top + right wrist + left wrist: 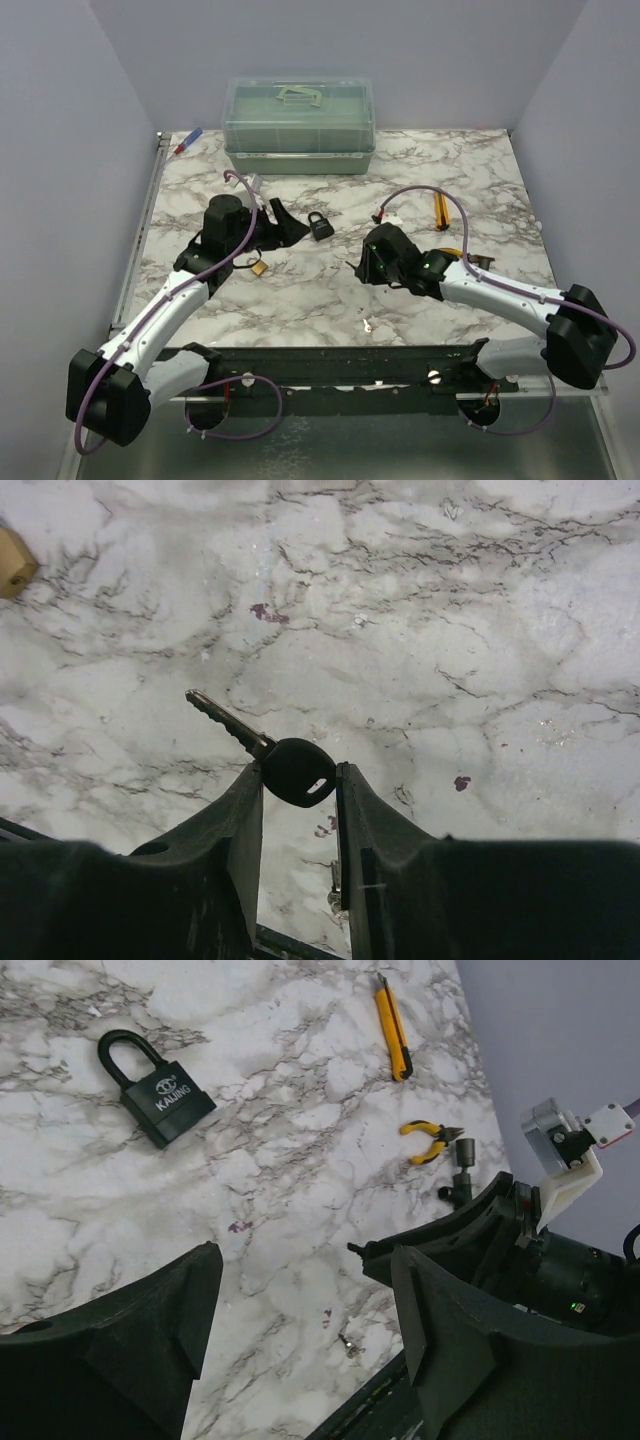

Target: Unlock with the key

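My right gripper (pixel 298 774) is shut on the key (pixel 300 770), pinching its round black head between the fingertips. The thin metal blade sticks out up and to the left, above the marble table. The black padlock (pixel 157 1090) lies flat in the upper left of the left wrist view, shackle pointing away; from above it (pixel 320 225) sits just right of my left gripper (pixel 288 228). My left gripper (pixel 303 1260) is open with only bare table between its fingers. A small brass padlock (pixel 258 267) lies near the left arm.
A translucent green box (pixel 298 125) stands at the back. A yellow utility knife (pixel 393 1028) and small yellow pliers (pixel 428 1142) lie to the right. A tiny metal piece (pixel 368 324) rests near the front edge. A red and blue pen (pixel 187 142) lies at the back left.
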Robot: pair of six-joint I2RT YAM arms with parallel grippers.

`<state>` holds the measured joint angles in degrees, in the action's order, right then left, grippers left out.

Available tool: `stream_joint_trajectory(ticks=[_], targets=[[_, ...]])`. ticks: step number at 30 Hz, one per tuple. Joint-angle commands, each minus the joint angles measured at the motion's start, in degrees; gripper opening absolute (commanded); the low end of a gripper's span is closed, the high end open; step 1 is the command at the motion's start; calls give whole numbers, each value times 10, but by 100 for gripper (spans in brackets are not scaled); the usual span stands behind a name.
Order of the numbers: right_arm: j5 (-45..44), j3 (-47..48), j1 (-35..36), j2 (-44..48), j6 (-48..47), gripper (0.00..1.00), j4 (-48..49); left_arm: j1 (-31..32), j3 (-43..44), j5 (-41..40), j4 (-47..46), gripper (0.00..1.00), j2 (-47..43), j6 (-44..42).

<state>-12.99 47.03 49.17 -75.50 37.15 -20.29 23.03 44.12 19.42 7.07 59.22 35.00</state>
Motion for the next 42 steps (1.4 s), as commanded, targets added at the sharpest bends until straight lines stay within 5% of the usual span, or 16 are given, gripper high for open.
stream_joint_trajectory(ticks=[1, 31, 39, 42], targets=[[-17, 8, 4, 29, 20, 15, 28, 12, -41, 42, -111, 72, 14, 103], [8, 18, 4, 91, 30, 15, 26, 142, -61, 43, -327, 45, 190, 220], [8, 17, 4, 103, 31, 15, 25, 148, -54, 48, -342, 29, 212, 228], [11, 17, 4, 104, 31, 15, 25, 150, -52, 54, -350, 12, 222, 234]])
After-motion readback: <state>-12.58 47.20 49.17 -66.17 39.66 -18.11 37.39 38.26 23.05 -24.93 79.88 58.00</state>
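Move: The key, already pinched in the right fingers, lies about 14 cm right of the left hand, 4 cm back and 12 cm lower, blade pointing forward-left. The black padlock lies roughly 13 cm ahead of the left hand, 5 cm right, 20 cm below; the brass padlock is level with that hand, 12 cm left, equally low. From the right hand, the key is some 2 cm ahead and 3 cm left, at its height. Left hand sweeps about 12 cm right and down, fingers closing around the blade tip as right lifts the key. ##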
